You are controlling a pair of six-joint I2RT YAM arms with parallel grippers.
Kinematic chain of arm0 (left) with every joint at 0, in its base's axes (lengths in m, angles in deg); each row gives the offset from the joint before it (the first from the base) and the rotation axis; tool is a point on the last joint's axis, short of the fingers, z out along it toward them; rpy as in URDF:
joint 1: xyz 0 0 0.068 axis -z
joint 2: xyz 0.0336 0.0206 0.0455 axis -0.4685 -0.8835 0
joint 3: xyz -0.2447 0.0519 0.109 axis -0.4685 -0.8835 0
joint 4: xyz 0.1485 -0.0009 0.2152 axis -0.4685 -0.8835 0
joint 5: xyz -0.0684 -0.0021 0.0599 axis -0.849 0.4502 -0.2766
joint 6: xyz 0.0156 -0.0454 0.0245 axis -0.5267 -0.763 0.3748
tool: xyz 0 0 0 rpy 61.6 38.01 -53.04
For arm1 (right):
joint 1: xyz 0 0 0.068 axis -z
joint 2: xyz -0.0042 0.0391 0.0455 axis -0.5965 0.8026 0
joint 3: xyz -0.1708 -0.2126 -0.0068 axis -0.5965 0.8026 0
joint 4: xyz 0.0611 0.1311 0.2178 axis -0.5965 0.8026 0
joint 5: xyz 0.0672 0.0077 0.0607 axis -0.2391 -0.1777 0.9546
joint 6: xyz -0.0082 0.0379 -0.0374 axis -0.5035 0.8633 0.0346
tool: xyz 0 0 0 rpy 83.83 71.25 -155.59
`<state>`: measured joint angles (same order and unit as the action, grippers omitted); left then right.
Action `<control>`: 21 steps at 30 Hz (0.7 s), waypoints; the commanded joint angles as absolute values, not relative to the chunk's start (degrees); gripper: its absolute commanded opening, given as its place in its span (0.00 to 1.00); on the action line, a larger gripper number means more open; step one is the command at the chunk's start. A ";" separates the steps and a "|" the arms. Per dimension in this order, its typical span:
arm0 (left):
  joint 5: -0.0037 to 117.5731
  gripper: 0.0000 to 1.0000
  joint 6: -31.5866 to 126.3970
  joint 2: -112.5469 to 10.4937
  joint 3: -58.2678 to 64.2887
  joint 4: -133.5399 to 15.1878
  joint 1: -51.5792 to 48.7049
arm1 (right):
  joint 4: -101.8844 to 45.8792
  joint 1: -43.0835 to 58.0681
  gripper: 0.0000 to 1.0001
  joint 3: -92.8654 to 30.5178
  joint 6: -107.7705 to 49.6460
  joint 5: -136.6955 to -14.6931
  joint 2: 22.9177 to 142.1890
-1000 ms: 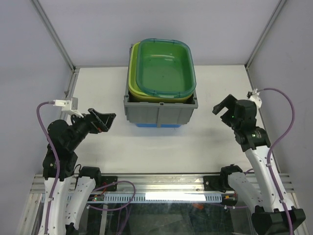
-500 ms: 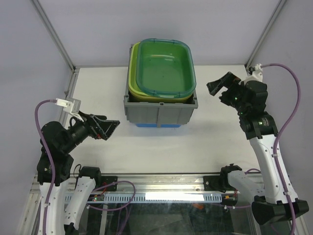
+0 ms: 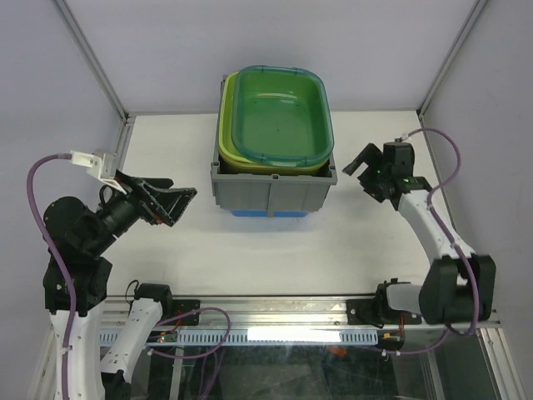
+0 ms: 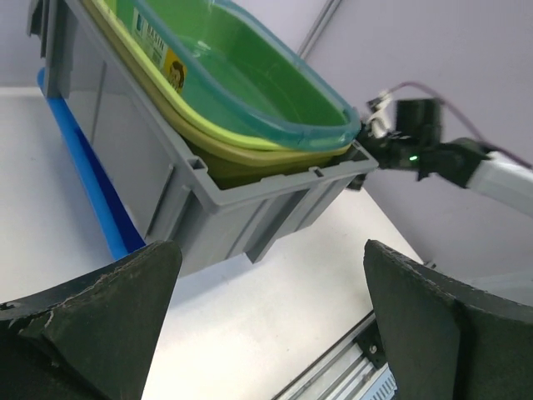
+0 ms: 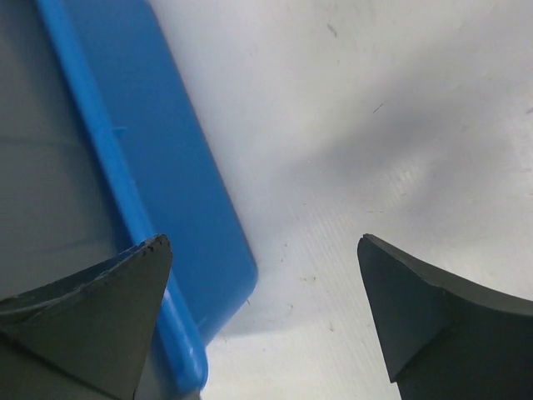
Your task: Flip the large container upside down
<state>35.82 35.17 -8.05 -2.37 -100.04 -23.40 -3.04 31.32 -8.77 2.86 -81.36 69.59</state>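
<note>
The large container [image 3: 275, 193] is a grey ribbed crate standing upright at the back middle of the table, also in the left wrist view [image 4: 166, 192] and at the left edge of the right wrist view [image 5: 42, 167]. Nested in it are a yellow tub [image 3: 229, 150] and a green tub [image 3: 279, 112]. Under it lies a blue tub [image 3: 271, 213]. My left gripper [image 3: 181, 204] is open and points at the crate's left front corner, a short way off. My right gripper [image 3: 364, 172] is open beside the crate's right wall and touches nothing.
White table [image 3: 375, 242] with walls on three sides and metal corner posts. Between the right gripper's [image 5: 262, 242] fingers, the blue tub's corner [image 5: 158, 167] juts onto bare table. The right arm [image 4: 416, 133] shows beyond the crate in the left wrist view.
My right arm has stretched forward and brought its gripper in toward the crate's right side. My left arm has drawn back and risen, its gripper still aimed at the crate. Both stay open.
</note>
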 commanded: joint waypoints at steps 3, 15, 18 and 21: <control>36.01 0.99 30.77 -10.86 4.89 -100.07 -23.31 | -16.86 29.88 0.99 -9.92 11.83 -67.43 83.44; 37.18 0.99 30.17 -13.24 8.79 -99.95 -23.31 | -26.34 4.87 0.99 -17.56 20.76 -66.38 100.02; 36.82 0.99 30.19 -13.79 8.62 -99.95 -23.36 | -25.71 -0.30 0.99 -22.06 21.00 -67.01 104.01; 36.59 0.99 30.46 -14.11 8.42 -99.95 -23.37 | -23.02 -1.90 0.98 -24.23 21.07 -68.07 105.56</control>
<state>37.03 31.92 -12.90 7.00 -100.37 -23.40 -20.04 0.24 -19.18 18.82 -69.36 105.33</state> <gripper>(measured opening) 0.990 0.986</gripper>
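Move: Standing ahead and to the left of the right hand, the large grey container has its middle about 9 cm farther out, 24 cm left and 5 cm below. The blue tray under it is about 8 cm ahead, 24 cm left and 14 cm down; the green bin nested on top is some 11 cm ahead, 22 cm left and 6 cm above. From the left hand the grey container lies roughly 26 cm ahead, 20 cm right and 27 cm below. Dropping about 10 cm beside the stack, the open right hand sweeps some 26 cm left, first edging forward and finally drawing back, tipping further down and turning counter-clockwise. Its fingers come against the right side of the blue tray near the front corner and push the stack left. The left hand, open and empty, rises about 5 cm. ##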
